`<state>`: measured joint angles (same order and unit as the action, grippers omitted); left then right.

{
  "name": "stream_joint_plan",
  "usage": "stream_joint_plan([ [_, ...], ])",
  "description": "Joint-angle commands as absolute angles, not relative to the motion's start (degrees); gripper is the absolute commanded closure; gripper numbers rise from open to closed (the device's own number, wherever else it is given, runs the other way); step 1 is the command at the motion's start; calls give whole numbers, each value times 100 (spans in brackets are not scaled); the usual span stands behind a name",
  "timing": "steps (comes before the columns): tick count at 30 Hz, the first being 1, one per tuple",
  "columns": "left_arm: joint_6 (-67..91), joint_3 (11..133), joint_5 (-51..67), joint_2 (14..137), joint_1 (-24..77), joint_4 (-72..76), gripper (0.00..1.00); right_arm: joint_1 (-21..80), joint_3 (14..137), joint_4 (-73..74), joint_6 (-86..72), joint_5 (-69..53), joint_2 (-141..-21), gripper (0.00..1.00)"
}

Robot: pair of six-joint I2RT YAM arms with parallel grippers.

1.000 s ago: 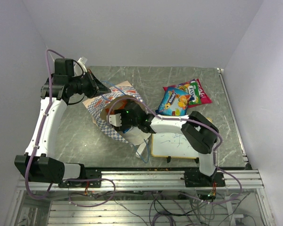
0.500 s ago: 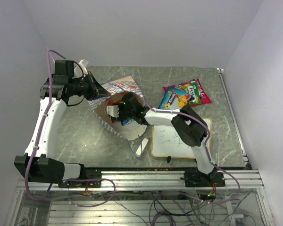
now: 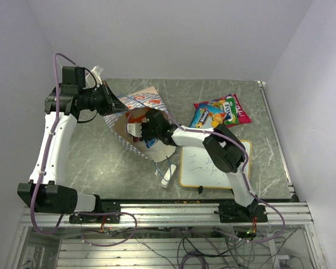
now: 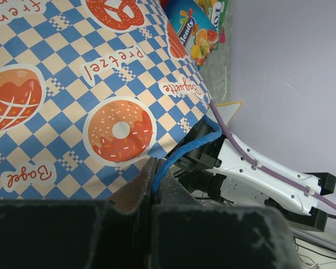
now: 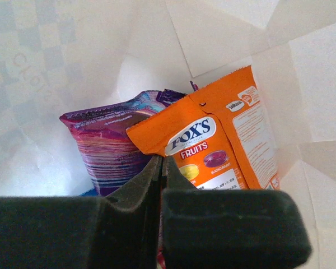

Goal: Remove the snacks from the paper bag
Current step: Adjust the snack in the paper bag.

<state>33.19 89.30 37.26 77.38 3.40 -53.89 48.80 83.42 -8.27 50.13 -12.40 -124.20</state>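
Note:
The paper bag (image 3: pixel 147 102) is held up at the back left, its mouth toward the right arm; its checkered side fills the left wrist view (image 4: pixel 101 84). My left gripper (image 4: pixel 154 165) is shut on the bag's blue cord handle (image 4: pixel 185 151). My right gripper (image 5: pixel 161 159) is inside the bag, its jaws closed on the lower edge of an orange snack packet (image 5: pixel 224 134). A purple packet (image 5: pixel 106 145) stands beside the orange one. From above, the bag hides the right fingers, and some orange (image 3: pixel 138 119) shows in its mouth.
A blue packet (image 3: pixel 206 119) and a pink-red and green one (image 3: pixel 231 109) lie on the table at the back right. A framed whiteboard (image 3: pixel 207 165) lies under the right arm. A white eraser (image 3: pixel 166 175) lies at the whiteboard's left edge.
The left arm has lifted the bag up and back by its cord. The right arm has stretched further into the bag, uncovering more of the whiteboard.

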Motion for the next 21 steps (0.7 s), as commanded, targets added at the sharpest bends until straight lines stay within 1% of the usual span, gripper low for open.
stream_joint_plan([
  [1, 3296, 8999, 3722, 7738, 232, -5405, 93, 4822, 8440, -1026, 4830, -1590, -11902, 100],
  [7, 3447, 8888, 3731, 7727, 168, -5230, 93, 4861, 8102, -1162, 4663, -1946, -11346, 100],
  [12, 3623, 8787, 3727, 7682, 143, -5094, 93, 4865, 7720, -1244, 4321, -2475, -10907, 100],
  [15, 3761, 8729, 3747, 7665, 108, -4999, 93, 4861, 7470, -1451, 3966, -2603, -10679, 100],
  [21, 4140, 8558, 3833, 7614, 88, -4673, 93, 4860, 7356, -1392, 3526, -2778, -10225, 100],
])
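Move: At the right fingertips, already shut at its near corner, is the orange Fox's pack, its middle about 5 cm ahead and 2 cm left. The purple pack lies roughly 3 cm back and 2 cm left of those tips, the blue pack 3 cm back and 4 cm right. The bag's mouth is some 10 cm above, 6 cm back and 3 cm right. From the left hand the orange pack lies about 12 cm ahead, 7 cm right and 26 cm below. Drawing the snack up off the bag's bottom, the right hand rises about 11 cm and, after starting nearly straight up, also comes back some 6 cm towards the mouth. Its fingers stay shut and swing up by roughly 15 degrees towards level as it goes, while the left hand keeps hold of the blue handle. ##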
